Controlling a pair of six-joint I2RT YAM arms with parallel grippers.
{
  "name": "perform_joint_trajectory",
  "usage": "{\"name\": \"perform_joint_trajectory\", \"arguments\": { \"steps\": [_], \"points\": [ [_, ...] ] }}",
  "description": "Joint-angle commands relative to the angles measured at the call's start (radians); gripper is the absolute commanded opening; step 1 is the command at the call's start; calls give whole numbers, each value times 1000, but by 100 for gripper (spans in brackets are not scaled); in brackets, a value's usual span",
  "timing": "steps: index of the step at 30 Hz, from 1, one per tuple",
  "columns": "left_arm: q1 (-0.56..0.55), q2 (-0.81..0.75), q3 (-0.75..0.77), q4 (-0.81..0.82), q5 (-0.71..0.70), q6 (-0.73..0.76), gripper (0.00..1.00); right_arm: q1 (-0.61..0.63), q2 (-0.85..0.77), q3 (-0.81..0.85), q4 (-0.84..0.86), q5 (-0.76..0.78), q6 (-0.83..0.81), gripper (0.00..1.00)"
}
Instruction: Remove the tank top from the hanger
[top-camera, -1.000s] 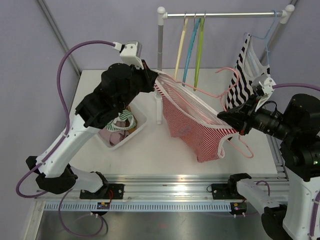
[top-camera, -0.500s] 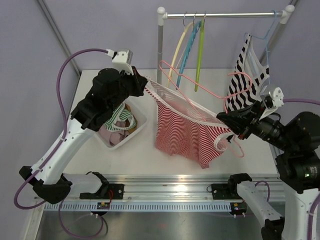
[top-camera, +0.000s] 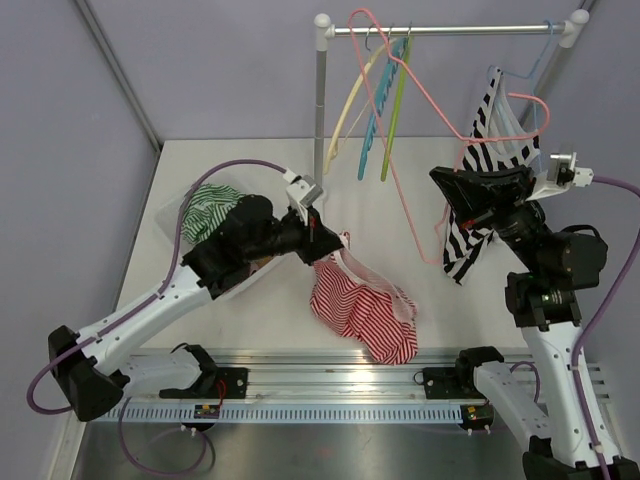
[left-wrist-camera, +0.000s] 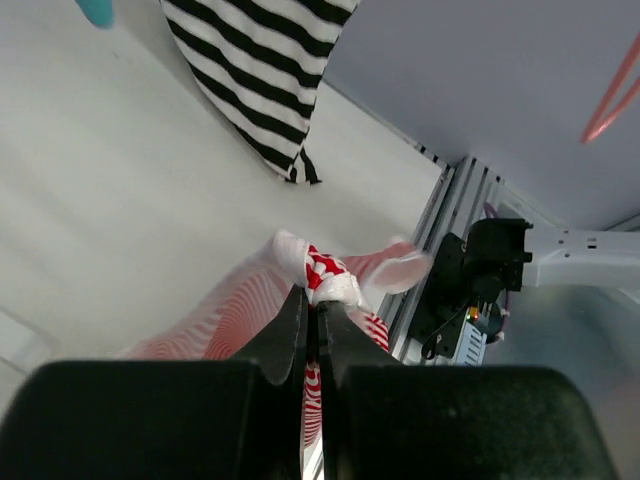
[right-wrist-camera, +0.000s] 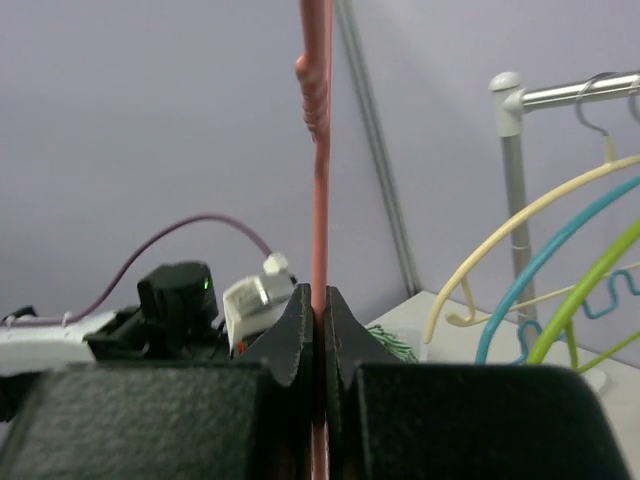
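The red-and-white striped tank top lies bunched on the table near the front edge, clear of the hanger. My left gripper is shut on its white-edged strap, which bulges past the fingertips in the left wrist view, at the left gripper, with the tank top spread below. The bare pink hanger is up by the rail, one shoulder end above the bar and its hook below it at the right. My right gripper is shut on its wire. In the right wrist view the pink hanger runs straight up out of the right gripper.
A clothes rail stands at the back with yellow, blue and green hangers. A black-and-white striped top hangs on a light blue hanger at the rail's right end. A white bin of clothes sits at the left under my left arm.
The tank top has come off the pink hanger. My left gripper pulled it down and toward the front edge. My right gripper swung the bare hanger up to the rail.
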Motion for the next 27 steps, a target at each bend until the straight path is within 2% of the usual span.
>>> {"name": "perform_joint_trajectory", "arguments": {
  "steps": [1,2,3,4,5,6,7,9,10,11,13,14,17,19,27],
  "points": [
    [-52,35,-40,-24,-193,6,0,2,-83,101,-126,218,-131,0],
    [-59,45,-40,-52,-271,-32,0,2,-86,218,-283,262,-256,0],
    [-61,58,-37,-82,-340,-52,0,2,-82,276,-591,328,-308,0],
    [-61,71,-31,-148,-475,-75,0,2,-76,322,-716,464,-339,0],
    [-61,95,-22,-176,-520,-113,0,2,-51,410,-831,537,-378,0],
    [-61,105,-22,-191,-539,-120,0,2,-37,449,-1023,586,-392,0],
    [-61,111,-20,-208,-539,-123,8,2,-22,477,-1094,643,-406,0],
    [-70,114,-19,-222,-549,-130,18,2,18,523,-1212,659,-417,0],
    [-76,106,-17,-231,-560,-129,27,2,33,535,-1237,659,-419,0],
    [-90,99,-16,-241,-575,-126,47,2,64,564,-1255,659,-425,0],
    [-104,68,3,-276,-615,-117,60,2,93,600,-1303,688,-428,0],
    [-118,57,10,-294,-634,-117,71,2,125,638,-1315,689,-432,0],
    [-148,7,47,-371,-710,-115,85,2,223,741,-1373,709,-463,0],
    [-159,-30,73,-440,-769,-121,99,2,277,788,-1398,712,-483,0],
    [-185,-133,118,-623,-901,-132,99,2,614,1089,-1430,772,-564,0]
  ]
}}
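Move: Hanging from the left fingers by one end, the red-striped tank top has its bulk about 10 cm to their right, level fore and aft, some 26 cm lower; the bin is about 20 cm ahead and 27 cm left, equally low. From the right hand, which holds the empty pink hanger, the rail's middle is roughly 27 cm straight ahead and 4 cm higher, the green hanger 27 cm ahead and 8 cm left, the black-striped top 23 cm ahead and 13 cm right. Sinking about 11 cm and slightly forward, the left hand lowers the red-striped tank top's held end, opens wide and lets go, then rises some 7 cm while drifting left towards the bin. Keeping the pink hanger pinched, the right hand swings about 11 cm right, rising a little before it sinks, turns clockwise and tips downward, then pushes forward about 12 cm towards the rail. ##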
